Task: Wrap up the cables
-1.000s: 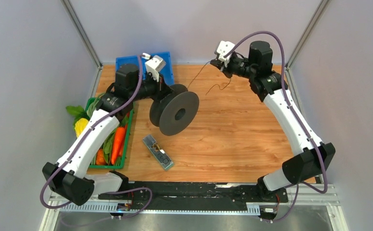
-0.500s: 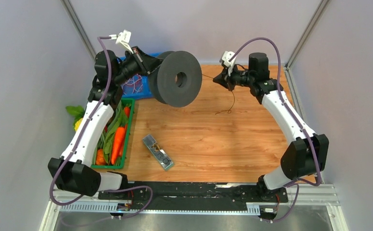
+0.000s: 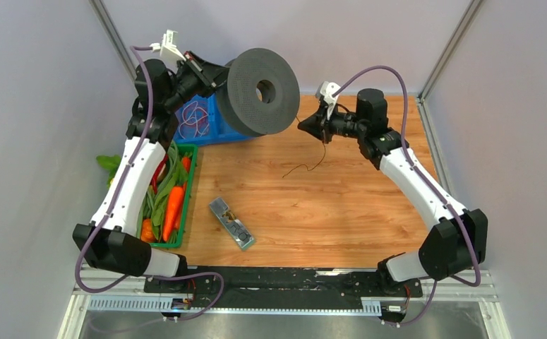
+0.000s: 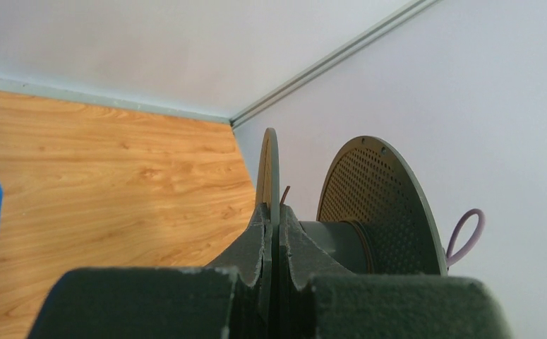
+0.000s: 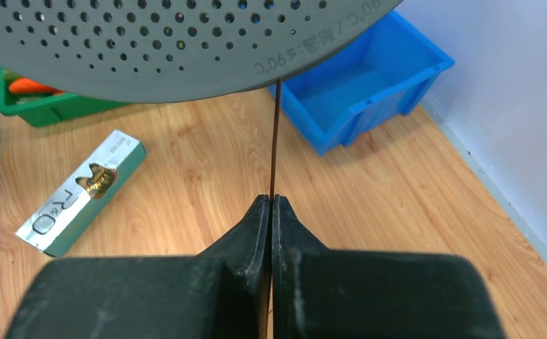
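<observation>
A dark grey perforated spool (image 3: 260,91) is held high above the table's back left. My left gripper (image 3: 217,76) is shut on one flange of the spool (image 4: 269,176); its hub and other flange show beside it in the left wrist view. The thin brown cable (image 3: 305,164) runs from the spool to my right gripper (image 3: 309,126), and its loose end trails on the wood. My right gripper (image 5: 271,201) is shut on the cable (image 5: 274,141), which rises taut to the spool's flange (image 5: 178,42) above.
A blue bin (image 3: 198,120) with tangled wires sits at the back left. A green crate (image 3: 168,205) of carrots and greens lies along the left edge. A small silver box (image 3: 231,223) lies on the wooden table (image 3: 341,205) near the front. Walls enclose three sides.
My left arm has lifted the spool up and toward the back, turning it. My right gripper has moved down and toward the front with the cable, whose loose end slid left.
</observation>
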Action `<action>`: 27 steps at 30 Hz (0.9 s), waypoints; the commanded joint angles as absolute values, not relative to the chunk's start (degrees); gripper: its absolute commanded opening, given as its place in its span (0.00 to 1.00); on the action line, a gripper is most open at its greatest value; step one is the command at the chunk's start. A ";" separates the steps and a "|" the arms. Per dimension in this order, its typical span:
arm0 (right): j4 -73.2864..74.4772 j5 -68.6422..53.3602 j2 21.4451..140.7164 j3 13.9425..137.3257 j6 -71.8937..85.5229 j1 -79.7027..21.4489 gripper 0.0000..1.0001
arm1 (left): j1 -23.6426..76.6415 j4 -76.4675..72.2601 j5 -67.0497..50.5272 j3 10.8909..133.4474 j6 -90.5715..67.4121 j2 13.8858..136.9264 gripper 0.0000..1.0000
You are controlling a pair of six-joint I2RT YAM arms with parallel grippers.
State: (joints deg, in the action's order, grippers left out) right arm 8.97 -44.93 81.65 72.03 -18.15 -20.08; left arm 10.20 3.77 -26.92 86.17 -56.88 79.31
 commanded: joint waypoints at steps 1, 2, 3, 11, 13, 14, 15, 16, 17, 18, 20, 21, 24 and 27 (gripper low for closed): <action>10.20 -44.11 80.69 71.54 -12.14 -19.34 0.05 | 8.52 -7.65 -22.33 95.26 -64.34 77.96 0.00; 8.80 -44.38 80.42 71.54 -11.00 -19.42 0.08 | 8.53 -7.65 -22.32 96.40 -64.60 78.31 0.00; 7.48 -44.73 80.33 71.46 -10.03 -19.34 0.17 | 8.53 -7.91 -22.50 97.90 -64.51 78.66 0.00; 0.54 -42.90 79.89 73.92 -6.16 -19.34 0.80 | 8.53 -11.95 -27.16 107.49 -62.05 82.00 0.00; -1.91 -42.63 79.72 72.95 -5.10 -19.42 0.86 | 8.52 -13.44 -27.68 108.71 -61.00 82.18 0.00; -2.72 -42.63 79.54 72.34 -4.75 -19.34 0.87 | 8.44 -13.62 -27.86 109.68 -60.56 82.44 0.00; -3.51 -42.54 79.45 71.55 -4.57 -19.51 0.89 | 8.44 -13.62 -28.12 110.99 -60.12 82.88 0.00; -3.95 -42.19 79.54 70.93 -4.48 -19.69 0.90 | 8.44 -13.45 -28.04 112.40 -59.77 83.32 0.00; -4.48 -42.10 79.63 69.88 -4.57 -19.69 0.91 | 8.44 -13.45 -28.04 113.54 -59.59 83.76 0.00; -5.00 -42.19 79.63 69.18 -4.74 -19.77 0.91 | 8.52 -13.10 -28.12 115.12 -59.33 84.37 0.00; -5.97 -42.10 80.07 67.77 -5.62 -19.78 0.92 | 8.52 -12.22 -27.78 118.20 -58.80 85.60 0.00; -6.15 -42.10 80.24 67.07 -6.32 -19.78 0.92 | 8.53 -11.87 -27.51 119.52 -58.62 86.13 0.00; -6.50 -43.41 80.33 64.43 -8.96 -19.86 0.92 | 8.44 -11.16 -27.42 122.86 -57.57 87.36 0.00; -6.77 -45.35 79.89 61.62 -13.17 -19.95 0.92 | 8.44 -10.81 -27.95 124.71 -56.78 87.98 0.00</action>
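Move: The left hand already grips the grey reel by its rim; the reel's middle lies about 8 cm to its right, 2 cm ahead and a touch below. The blue bin stands some 19 cm ahead, 9 cm left and 40 cm below this hand. The right hand still pinches the cable between its fingertips; from it the reel is about 12 cm left, 5 cm ahead and 14 cm higher, the blue bin roughly 29 cm left, 22 cm ahead and 25 cm down. The right fingers spread from shut to wide open and let go of the cable, that hand otherwise staying nearly put, rising a few centimetres and sinking again. The left keeps its pinch on the reel's rim and carries it quickly about 23 cm up, also some 5 cm back, tipping its fingers upward by roughly 35 degrees. ##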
